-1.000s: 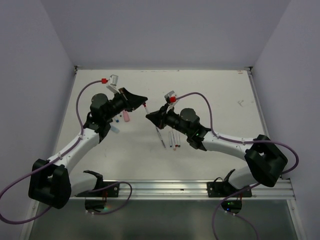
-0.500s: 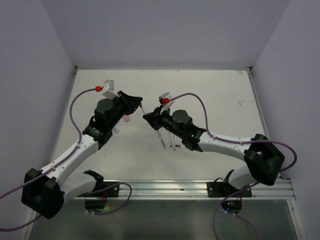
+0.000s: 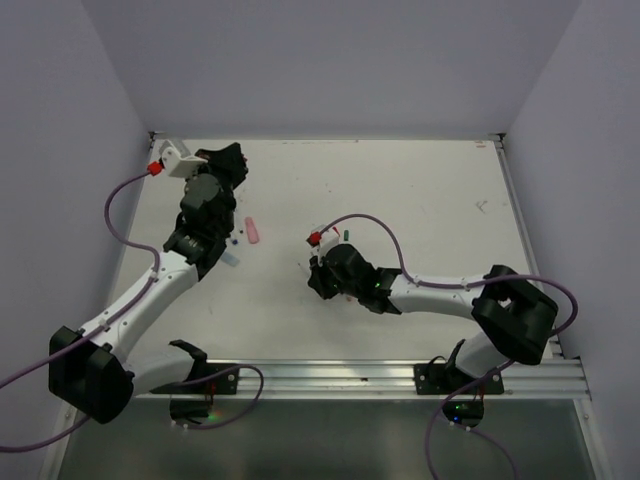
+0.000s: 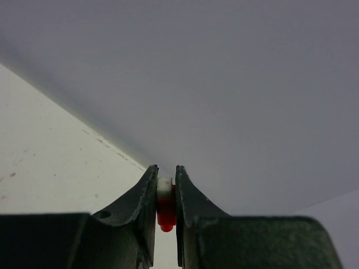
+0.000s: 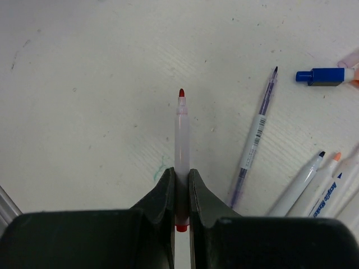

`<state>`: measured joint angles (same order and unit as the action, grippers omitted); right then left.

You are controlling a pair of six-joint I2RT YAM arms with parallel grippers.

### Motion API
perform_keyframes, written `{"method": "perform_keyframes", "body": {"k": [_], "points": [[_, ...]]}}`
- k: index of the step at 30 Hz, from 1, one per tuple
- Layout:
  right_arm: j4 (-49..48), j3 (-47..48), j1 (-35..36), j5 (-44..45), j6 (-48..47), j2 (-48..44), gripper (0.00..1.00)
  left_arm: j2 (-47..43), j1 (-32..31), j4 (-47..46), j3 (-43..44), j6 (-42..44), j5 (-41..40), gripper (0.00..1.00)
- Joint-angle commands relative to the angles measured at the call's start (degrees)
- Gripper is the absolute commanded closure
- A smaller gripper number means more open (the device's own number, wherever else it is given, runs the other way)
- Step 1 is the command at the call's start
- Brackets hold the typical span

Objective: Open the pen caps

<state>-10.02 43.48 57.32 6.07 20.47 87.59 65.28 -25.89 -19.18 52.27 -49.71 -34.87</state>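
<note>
In the left wrist view my left gripper (image 4: 166,171) is shut on a small red pen cap (image 4: 165,208) with a white end, held up in the air and facing the back wall. In the top view this gripper (image 3: 228,158) is raised over the table's back left. My right gripper (image 5: 181,171) is shut on a slim pale pen barrel (image 5: 181,137). Its bare red tip (image 5: 181,92) points away, low over the table. In the top view the right gripper (image 3: 314,282) is down near the table's middle.
Several uncapped pens lie to the right of the held pen: a purple one (image 5: 257,137) and others (image 5: 305,182). A blue cap piece (image 5: 321,75) lies beyond them. A pink highlighter (image 3: 253,231) and small loose caps (image 3: 232,241) lie below the left gripper.
The two grippers met over mid-table, then pulled apart. The left swung up and back-left with the red cap. The right dropped toward the table with the pen.
</note>
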Motion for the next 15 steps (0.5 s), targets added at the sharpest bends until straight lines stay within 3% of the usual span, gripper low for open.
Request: {"method": "perform_keyframes", "body": {"k": [1, 9, 15], "points": [[0.61, 1.69, -0.02, -0.26, 1.5, 0.65, 1.0, 2.65, -0.13, 1.93, 3.7, 4.17, -1.08, 1.0], [4.48, 5.9, -0.02, 3.68, 5.1, 6.45, 1.0, 5.21, -0.13, 21.18, 5.91, 7.17, 10.42, 0.98], [8.43, 8.81, -0.1, 10.36, 8.7, 10.76, 1.0, 10.91, -0.13, 28.84, 5.21, 7.44, 20.35, 0.93]]}}
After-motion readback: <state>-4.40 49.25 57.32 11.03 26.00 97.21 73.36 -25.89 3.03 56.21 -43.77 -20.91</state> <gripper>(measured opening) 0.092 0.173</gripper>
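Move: The left hand holds the red cap; the loose caps, the blue one foremost, lie about 20 cm to its right, 4 cm back and 35 cm below, and the pink case lies almost straight under it, 2 cm back and 1 cm right. The right hand holds the open red pen; clear table for it is some 3 cm ahead, 2 cm left and 8 cm down. From that hand the purple pen lies 4 cm ahead, 2 cm right; the black-nibbed pen 4 cm ahead, 7 cm right; the blue cap 12 cm ahead, 3 cm right. Down and to the right sweeps the left hand, sinking about 12 cm, ever faster, and some 4 cm across towards the loose caps, its level fingers tipping down roughly 25 degrees, red cap still pinched. The right hand lowers the red pen some 4 cm beside the purple pen, easing a little forward and turning slightly clockwise, grip kept. ##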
